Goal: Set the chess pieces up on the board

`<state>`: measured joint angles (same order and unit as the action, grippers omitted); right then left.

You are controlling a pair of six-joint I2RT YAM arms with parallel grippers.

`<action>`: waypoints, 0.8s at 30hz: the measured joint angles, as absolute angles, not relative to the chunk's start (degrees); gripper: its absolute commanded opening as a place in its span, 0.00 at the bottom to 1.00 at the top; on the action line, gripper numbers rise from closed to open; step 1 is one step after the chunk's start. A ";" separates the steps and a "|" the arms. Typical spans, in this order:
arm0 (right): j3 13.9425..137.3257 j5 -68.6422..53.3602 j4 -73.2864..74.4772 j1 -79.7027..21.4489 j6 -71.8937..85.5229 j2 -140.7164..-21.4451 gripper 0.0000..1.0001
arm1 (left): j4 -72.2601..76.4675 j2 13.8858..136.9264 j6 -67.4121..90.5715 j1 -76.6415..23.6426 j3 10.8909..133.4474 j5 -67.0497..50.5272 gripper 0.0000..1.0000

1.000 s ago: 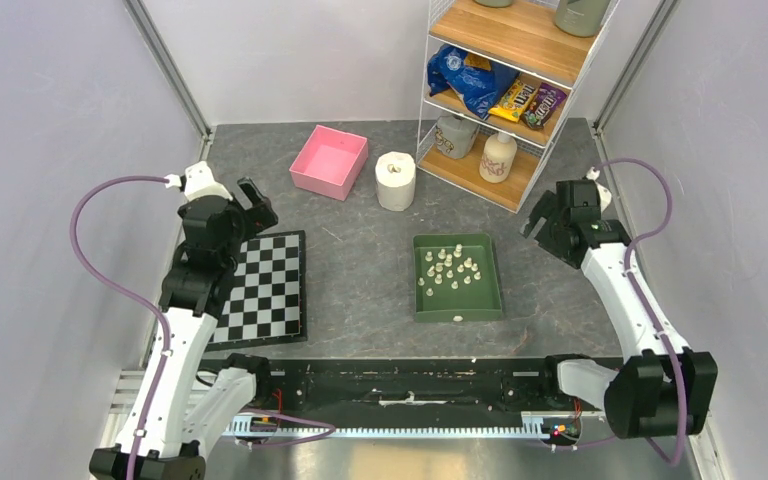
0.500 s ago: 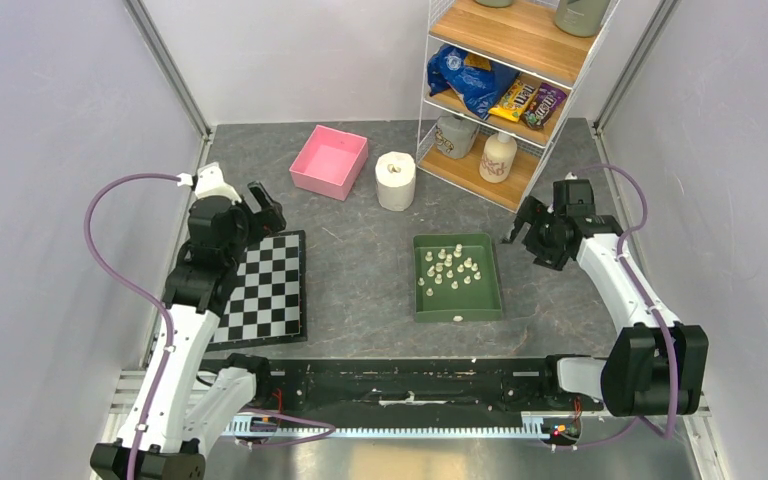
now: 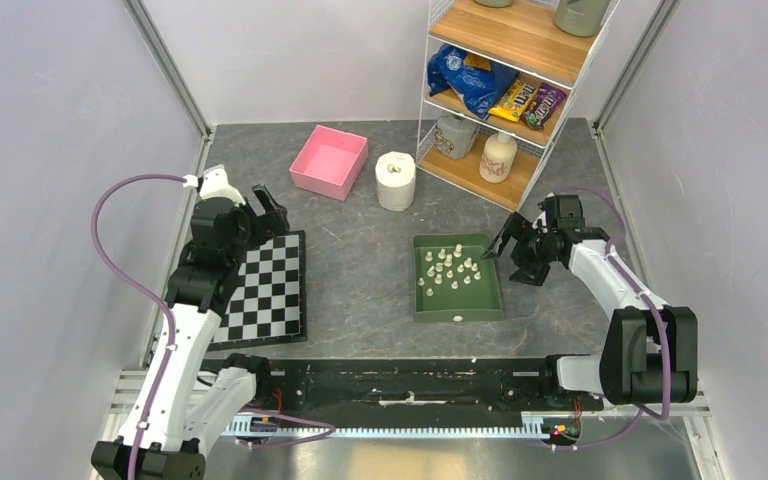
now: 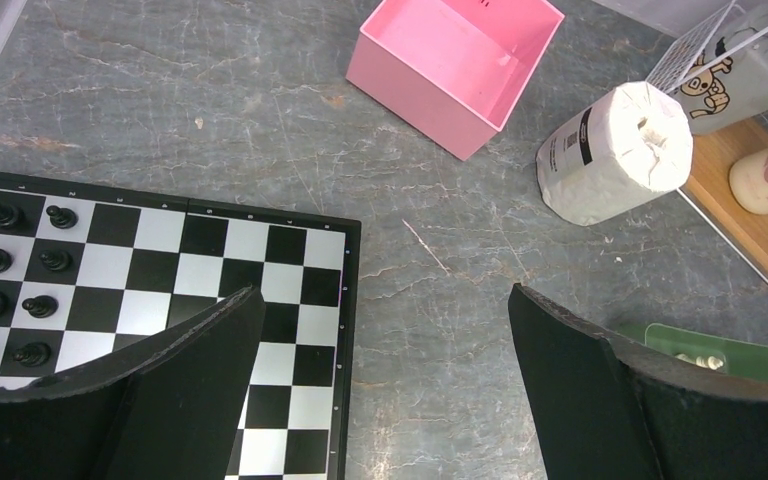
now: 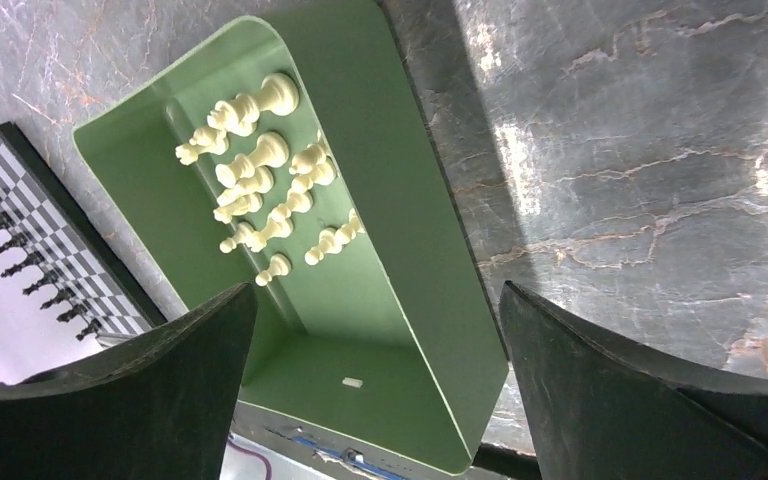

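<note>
Several cream-white chess pieces [image 3: 450,268] stand loose in the far half of a green tray [image 3: 460,300]; the right wrist view shows the same chess pieces [image 5: 260,190] standing upright, spread out. The checkered board [image 3: 265,290] lies flat at the left, with black pieces [image 4: 15,265] standing along its left side. My left gripper [image 3: 265,205] hangs open over the board's far right corner [image 4: 345,225], nothing between its fingers. My right gripper [image 3: 508,245] is open and empty just beyond the tray's right rim [image 5: 430,230], pointing toward the pieces.
A pink box [image 3: 330,162] and a white paper roll [image 3: 396,180] stand at the back centre. A wire-and-wood shelf rack [image 3: 515,95] with snack bags and bottles stands at the back right. A small white scrap [image 3: 457,316] lies at the tray's near end.
My right arm has swung left and lowered from near the right wall to the tray's right rim. The left gripper has shifted slightly right over the board's corner.
</note>
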<state>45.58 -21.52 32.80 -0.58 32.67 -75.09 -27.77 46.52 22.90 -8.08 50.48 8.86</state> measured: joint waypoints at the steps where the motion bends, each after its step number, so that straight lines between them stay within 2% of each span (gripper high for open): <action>1: 45.06 -22.17 32.49 -0.58 32.99 -75.09 0.99 | -27.77 46.54 22.90 -8.08 50.48 8.80 1.00; 7: 43.88 -24.64 29.89 -1.80 34.52 -75.66 0.99 | -27.77 47.77 22.90 -8.08 50.48 8.45 1.00; 24: 43.75 -24.58 22.06 -14.83 42.28 -81.56 0.99 | -27.77 48.38 22.92 -8.08 50.22 7.31 1.00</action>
<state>43.75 -24.58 22.06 -14.83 42.28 -81.56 -27.77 48.38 22.92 -8.08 50.22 7.31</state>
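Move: The green tray's middle lies about 10 cm to the right hand's left, roughly 1 cm nearer the base and 5 cm lower, with its right wall just beside the open fingers. The white chess pieces stand in it, some 12 cm left of that hand and about level with it fore and aft; the paper roll is about 24 cm left and 17 cm ahead. From the left hand, the tray is some 42 cm to the right, 3 cm back and 21 cm below. Leftward, gathering speed, the right hand travels about 8 cm with its fingers kept wide open, sinking by only 1 to 2 cm and turning some 10 degrees, partly counter-clockwise. It straddles the green tray's right wall, and its outer finger comes against the wall's outside and pushes the tray along the table towards the chessboard. ##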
